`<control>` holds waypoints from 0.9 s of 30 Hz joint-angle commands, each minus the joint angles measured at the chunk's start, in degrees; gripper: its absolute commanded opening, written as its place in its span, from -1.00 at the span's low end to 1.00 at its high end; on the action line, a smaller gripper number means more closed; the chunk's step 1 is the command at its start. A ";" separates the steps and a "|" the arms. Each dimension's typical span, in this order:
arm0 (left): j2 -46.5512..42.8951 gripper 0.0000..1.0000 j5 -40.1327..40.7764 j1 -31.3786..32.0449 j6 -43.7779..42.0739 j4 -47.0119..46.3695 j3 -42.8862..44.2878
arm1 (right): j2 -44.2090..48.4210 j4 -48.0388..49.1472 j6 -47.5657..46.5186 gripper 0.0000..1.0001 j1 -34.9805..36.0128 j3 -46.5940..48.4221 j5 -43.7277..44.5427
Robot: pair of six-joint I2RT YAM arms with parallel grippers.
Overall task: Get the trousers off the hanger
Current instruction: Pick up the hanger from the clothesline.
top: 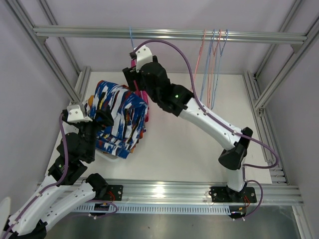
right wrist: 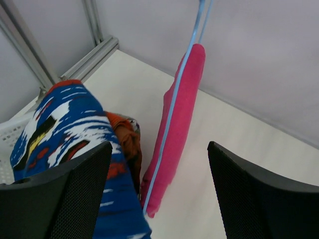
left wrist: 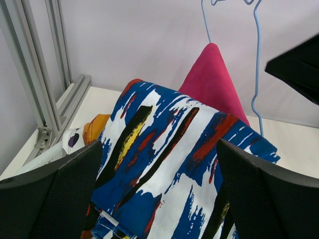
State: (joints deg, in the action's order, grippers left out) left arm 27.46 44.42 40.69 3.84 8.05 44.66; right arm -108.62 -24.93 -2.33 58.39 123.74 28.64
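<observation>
Pink trousers (right wrist: 187,99) hang on a blue wire hanger (right wrist: 171,119), their lower end near the table. My right gripper (right wrist: 159,149) is open just in front of them, and its fingers touch nothing. In the top view it (top: 134,82) sits at the hanging pink trousers (top: 145,107). Blue-white-red patterned trousers (left wrist: 169,149) lie on top of a pile, with orange trousers (left wrist: 94,127) showing under them. My left gripper (left wrist: 159,154) is wide open over the patterned trousers (top: 119,114), one finger on either side, not closed on the cloth.
The pile sits in a white basket (right wrist: 10,144) at the table's left. Several empty wire hangers (top: 214,64) hang from the top rail (top: 169,34) at the right. Aluminium frame posts (left wrist: 30,84) stand close on the left.
</observation>
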 commanded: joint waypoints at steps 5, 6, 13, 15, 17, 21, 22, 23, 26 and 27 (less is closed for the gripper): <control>0.13 0.99 0.05 -0.52 -0.50 -1.29 -0.02 | -8.97 -1.44 2.24 0.63 -4.77 11.42 -9.83; 0.13 0.99 -0.13 -0.52 -0.41 -1.29 -0.02 | -9.68 -1.18 3.46 0.64 -5.39 11.87 -10.53; 0.31 0.99 -0.83 -0.52 -0.14 -1.02 0.07 | -14.25 1.55 5.67 0.49 -8.47 13.36 -13.44; 0.31 0.99 -0.65 -0.43 -0.32 -1.11 -0.02 | -15.22 2.34 5.93 0.17 -8.82 14.07 -12.56; 0.31 0.99 -0.92 -0.52 -0.41 -1.28 -0.19 | -15.83 3.30 5.93 -0.08 -9.26 14.33 -11.95; 0.31 0.99 -1.36 -0.43 -0.41 -1.11 -0.10 | -16.01 3.57 6.28 -0.83 -9.44 14.51 -10.02; 0.22 0.99 -1.27 -0.43 -0.41 -1.20 -0.19 | -15.92 3.31 6.54 -0.93 -9.35 14.60 -9.84; 0.14 0.99 -1.44 -0.52 -0.41 -1.29 -0.19 | -15.75 2.78 6.89 -1.00 -9.43 14.51 -9.66; 0.22 0.99 -1.80 -0.43 -0.41 -1.37 -0.28 | -14.35 2.25 6.90 -1.00 -9.00 13.03 -6.77; 0.31 0.99 -1.88 -0.52 -0.41 -1.29 -0.37 | -12.86 2.51 6.55 -1.00 -8.65 11.97 -4.41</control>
State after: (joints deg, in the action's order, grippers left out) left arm 27.49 44.03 40.69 3.92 8.05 44.66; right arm -125.03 -24.36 4.43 49.10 134.87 19.16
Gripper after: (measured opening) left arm 0.994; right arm 0.005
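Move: The near side wire of the blue hanger is about 9 cm ahead of the right hand, 2 cm to its left and 8 cm lower. The pink trousers hang just beyond it, about 13 cm ahead of the hand, 3 cm left and 13 cm below. The blue patterned trousers on the pile are level with the hand fore and aft, some 9 cm left and 18 cm down. From the left hand, that wire lies roughly 21 cm ahead and 12 cm right, slightly lower. Reach the open right gripper forward about 9 cm to the blue hanger's near side wire, first almost level, then sinking some 8 cm as you arrive, with a slight drift left and the fingertips tipping down a little. Shut the fingers fully over the last stretch so they pinch the wire in front of the pink trousers, then hold there. ##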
